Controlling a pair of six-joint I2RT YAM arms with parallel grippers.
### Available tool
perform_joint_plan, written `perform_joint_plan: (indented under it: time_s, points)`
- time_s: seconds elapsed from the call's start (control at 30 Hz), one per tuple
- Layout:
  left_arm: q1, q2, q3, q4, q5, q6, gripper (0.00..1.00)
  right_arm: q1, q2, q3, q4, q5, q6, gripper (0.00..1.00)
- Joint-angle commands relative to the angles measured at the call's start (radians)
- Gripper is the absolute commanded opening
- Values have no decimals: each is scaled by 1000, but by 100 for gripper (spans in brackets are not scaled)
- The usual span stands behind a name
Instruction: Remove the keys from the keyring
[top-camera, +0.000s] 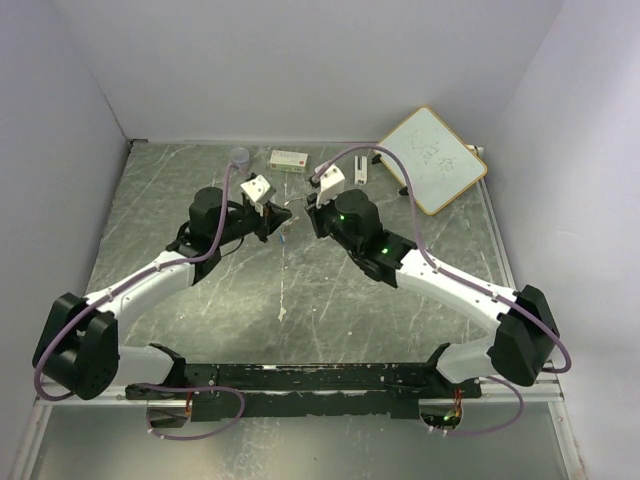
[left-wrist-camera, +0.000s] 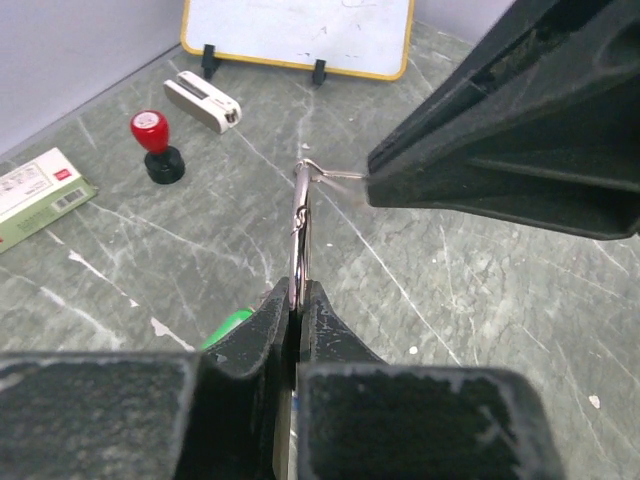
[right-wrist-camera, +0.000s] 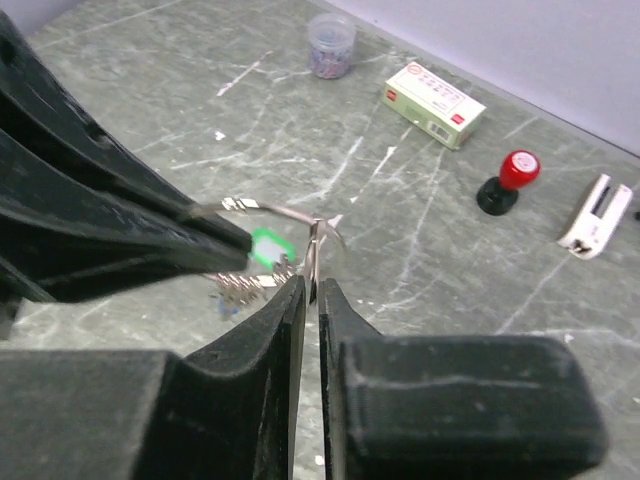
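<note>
The keyring (left-wrist-camera: 300, 225) is a thin silver wire ring held above the table between both grippers. My left gripper (left-wrist-camera: 297, 290) is shut on its near edge. My right gripper (right-wrist-camera: 312, 285) is opening at the ring's wire (right-wrist-camera: 314, 240) from the opposite side, its jaws a hair apart around the wire. A key with a green head (right-wrist-camera: 266, 246) and a key with a blue head (right-wrist-camera: 222, 305) hang from the ring below the left gripper's fingers (right-wrist-camera: 150, 235). In the top view the two grippers meet tip to tip at the table's middle back (top-camera: 294, 217).
A whiteboard (top-camera: 432, 158) leans at the back right. A red-and-black stamp (right-wrist-camera: 510, 178), a white stapler-like tool (right-wrist-camera: 597, 212), a small box (top-camera: 288, 159) and a clear jar of small bits (top-camera: 240, 156) stand along the back. Grey walls close in three sides.
</note>
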Motion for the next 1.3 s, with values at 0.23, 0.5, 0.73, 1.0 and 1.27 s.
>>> perform_joint_plan:
  time_s: [0.23, 0.5, 0.73, 1.0, 1.27]
  points:
    - [-12, -118, 151, -250, -79, 55, 7, 5, -181, -339, 318, 98, 0, 42]
    - [-24, -162, 203, -313, -36, 23, 7, 5, -222, -641, 786, -18, 29, 42]
    - [-38, -195, 231, -335, 12, -8, 7, 5, -142, -667, 983, -108, 19, 41]
    - [-66, -225, 259, -363, 30, -33, 7, 4, -55, -683, 1175, -150, 27, 42]
    - [-86, -224, 273, -386, 12, -35, 7, 4, -10, -664, 1218, -161, 44, 47]
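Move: Both hands still grip the keyring at opposite edges. From the right hand, the green key hangs about 5 cm left, 1 cm back and 9 cm below, with the blue key some 2 cm left of the green one and 3 cm nearer the bases, at its height. For the left hand, the green key is about 1 cm ahead, level sideways and 6 cm below. Right lets go of ring, sinks back 9 cm, then rises towards green key; left raises keyring 10 cm. ##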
